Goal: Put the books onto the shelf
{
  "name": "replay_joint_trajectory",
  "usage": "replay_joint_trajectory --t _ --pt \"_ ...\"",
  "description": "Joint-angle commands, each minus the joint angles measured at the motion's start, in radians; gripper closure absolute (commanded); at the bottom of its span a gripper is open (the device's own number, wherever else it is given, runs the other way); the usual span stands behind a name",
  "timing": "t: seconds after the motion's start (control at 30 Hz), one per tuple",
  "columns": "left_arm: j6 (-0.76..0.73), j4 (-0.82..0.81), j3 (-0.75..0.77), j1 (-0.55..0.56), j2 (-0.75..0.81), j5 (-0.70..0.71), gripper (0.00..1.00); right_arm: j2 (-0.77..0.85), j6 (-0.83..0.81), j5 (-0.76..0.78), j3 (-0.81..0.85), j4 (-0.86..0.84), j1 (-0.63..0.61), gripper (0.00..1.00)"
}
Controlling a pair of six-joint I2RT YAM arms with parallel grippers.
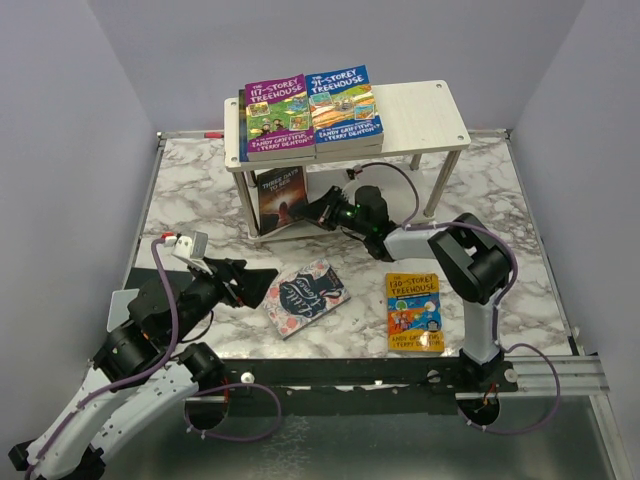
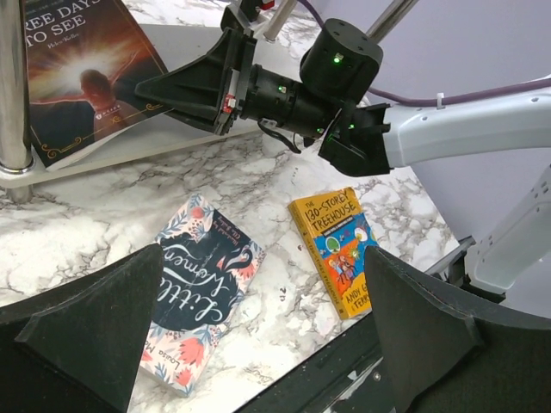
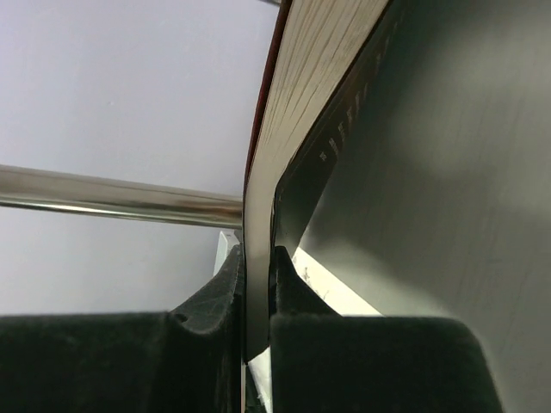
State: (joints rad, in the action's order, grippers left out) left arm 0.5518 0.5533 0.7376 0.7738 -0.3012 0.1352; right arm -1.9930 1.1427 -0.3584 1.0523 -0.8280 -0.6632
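Observation:
The white shelf [image 1: 420, 110] carries a purple book [image 1: 274, 115] and a blue book [image 1: 344, 105] flat on its top tier. A dark brown book [image 1: 281, 195] leans tilted on the lower tier [image 2: 129, 146], and my right gripper [image 1: 322, 208] is shut on its edge. In the right wrist view, the right gripper [image 3: 258, 292] pinches the book's page block [image 3: 301, 86]. A pink floral book [image 1: 307, 297] and an orange book [image 1: 413, 312] lie flat on the marble. My left gripper [image 1: 255, 285] hovers open just left of the pink book [image 2: 198, 292], with the orange book [image 2: 336, 249] beyond.
The shelf's metal legs [image 2: 10, 86] stand beside the brown book [image 2: 77, 69]. The right arm [image 1: 470, 265] reaches across the table's right middle towards the shelf. A black rail [image 1: 400, 372] runs along the near edge. Grey walls close in the table.

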Motion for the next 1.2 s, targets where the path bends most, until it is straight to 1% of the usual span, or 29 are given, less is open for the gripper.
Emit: replay_joint_trajectory --t 0.0,0.2,0.5,0.53,0.67,0.77,0.87,1.03,1.17 --pt "-0.018 -0.026 -0.015 -0.001 0.01 -0.036 0.01 -0.033 -0.019 -0.088 0.03 0.032 -0.001 0.99" --pt "-0.017 -0.027 -0.016 -0.001 0.008 -0.036 0.01 -0.051 -0.029 -0.084 0.046 0.076 0.001 0.99" --pt "-0.015 -0.027 -0.018 -0.001 0.011 -0.029 0.01 -0.08 -0.006 -0.103 0.015 0.047 -0.002 0.99" --pt "-0.015 -0.027 -0.018 -0.001 0.012 -0.028 0.01 -0.082 -0.006 -0.105 0.013 0.043 -0.003 0.98" --pt "-0.013 -0.027 -0.018 0.0 0.013 -0.024 0.01 -0.077 -0.006 -0.101 0.0 0.041 -0.003 0.83" --pt "-0.013 -0.027 -0.02 -0.001 0.015 -0.022 0.01 -0.066 -0.009 -0.091 -0.008 0.057 -0.003 0.68" --pt "-0.012 -0.027 -0.019 -0.001 0.015 -0.022 0.01 -0.05 -0.018 -0.08 -0.015 0.079 -0.003 0.59" --pt "-0.01 -0.027 -0.02 0.0 0.022 -0.017 0.01 -0.017 -0.041 -0.061 -0.027 0.123 -0.003 0.49" --pt "-0.01 -0.028 -0.02 -0.001 0.022 -0.017 0.01 0.008 -0.056 -0.055 -0.025 0.173 -0.003 0.45"
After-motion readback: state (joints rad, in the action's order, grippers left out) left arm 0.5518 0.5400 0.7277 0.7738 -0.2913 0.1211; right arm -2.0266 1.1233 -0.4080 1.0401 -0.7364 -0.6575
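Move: My right hand pinches Three Days to See by its near right corner, the book's middle some 6 cm ahead and 5 cm to the left. Its place, the left end of the lower shelf, is about 5 cm below that middle's height less a little: 6 ahead, 5 left, 5 down from this hand. The left front post's foot stands about 12 cm left and 2 back; Little Women lies roughly 16 back, 2 right, 13 below. From my left hand that place is about 27 ahead, 4 right and 18 down. I lower the book's raised right side onto the left end of the lower shelf, my right hand sinking some 4 cm in all with barely any forward drift at first. Partway down I spread the fingers from nearly shut to about half open and draw back roughly 2 cm, the upper finger coming clear of the cover while the lower one stays close under the corner. ##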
